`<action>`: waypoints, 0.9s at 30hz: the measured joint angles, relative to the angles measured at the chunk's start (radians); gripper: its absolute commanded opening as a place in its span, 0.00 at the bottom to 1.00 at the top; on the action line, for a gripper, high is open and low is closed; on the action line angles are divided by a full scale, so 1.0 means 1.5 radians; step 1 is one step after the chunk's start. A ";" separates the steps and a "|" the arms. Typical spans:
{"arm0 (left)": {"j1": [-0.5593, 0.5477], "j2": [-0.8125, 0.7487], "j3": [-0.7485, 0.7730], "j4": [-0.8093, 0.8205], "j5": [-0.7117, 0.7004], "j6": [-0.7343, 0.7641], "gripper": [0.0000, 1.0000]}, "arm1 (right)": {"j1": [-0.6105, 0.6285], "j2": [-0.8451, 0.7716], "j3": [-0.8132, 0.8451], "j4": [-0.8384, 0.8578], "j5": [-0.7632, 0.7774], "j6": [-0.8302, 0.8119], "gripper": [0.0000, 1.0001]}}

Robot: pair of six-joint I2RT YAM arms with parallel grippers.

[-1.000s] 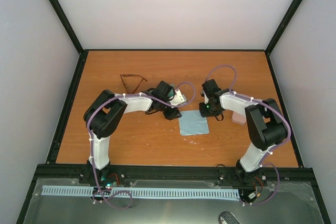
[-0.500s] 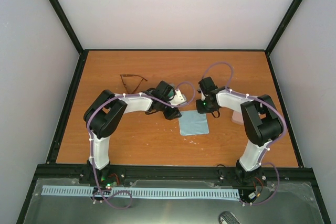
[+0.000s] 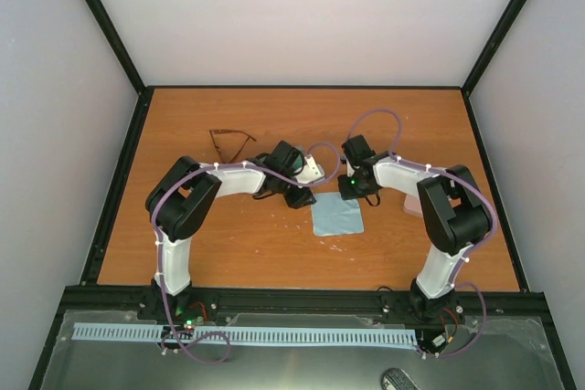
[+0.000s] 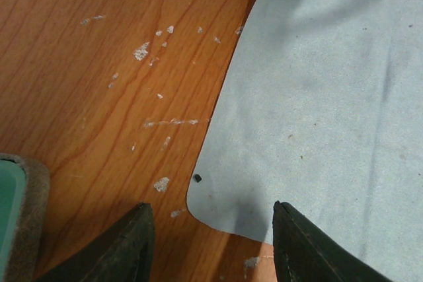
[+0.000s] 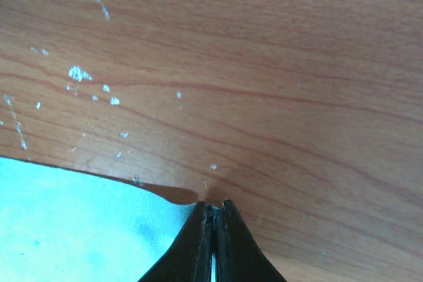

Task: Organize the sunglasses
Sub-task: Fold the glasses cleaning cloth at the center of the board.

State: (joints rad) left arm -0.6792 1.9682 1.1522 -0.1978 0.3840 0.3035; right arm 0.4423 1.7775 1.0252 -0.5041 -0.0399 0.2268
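Dark brown wire-framed sunglasses (image 3: 230, 142) lie on the table at the far left, apart from both arms. A light blue cloth (image 3: 336, 216) lies flat in the middle. My right gripper (image 3: 351, 196) is at the cloth's far right corner, and in the right wrist view it (image 5: 213, 214) is shut with the edge of the cloth (image 5: 79, 229) pinched between its tips. My left gripper (image 3: 305, 200) hovers at the far left corner. In the left wrist view it (image 4: 211, 236) is open, with the corner of the cloth (image 4: 317, 97) between its fingers (image 4: 119, 249).
An open grey case with a green lining (image 4: 16, 216) sits just beyond my left gripper, also seen from above (image 3: 311, 168). A pink case (image 3: 413, 205) lies right of the cloth, partly under my right arm. Black rails (image 3: 119, 180) edge the wooden table.
My right gripper has shifted slightly left to the cloth's corner and shut on it. The left arm, the cloth and the sunglasses have not moved.
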 measured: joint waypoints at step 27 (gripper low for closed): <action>-0.029 0.013 0.006 0.016 -0.012 -0.004 0.01 | 0.004 -0.027 -0.025 -0.020 0.011 0.006 0.03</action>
State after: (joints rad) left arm -0.7231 1.9873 1.1606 -0.1734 0.3653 0.2970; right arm 0.4477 1.7374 0.9878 -0.5343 -0.0235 0.2359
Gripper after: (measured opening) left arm 0.011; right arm 0.029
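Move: The far left corner of the cleaning cloth lies some 2 cm to the right of my open left fingers, about 1 cm back and 1 cm below. The green-lined case stands about 9 cm ahead of that hand and 5 cm to its left. My right hand already has the far right corner pinched; from it the cloth's near right corner lies about 9 cm back and 2 cm right, and the pink case about 14 cm to the right and 1 cm back. I slide my left hand about 2 cm to the right and slightly back, hugging the table, while its half-open fingers close fully and pinch the cloth's far left corner. My right hand, fingers still shut on the far right corner, draws it back about 1.5 cm and a little to the right, towards the cloth's near edge. ##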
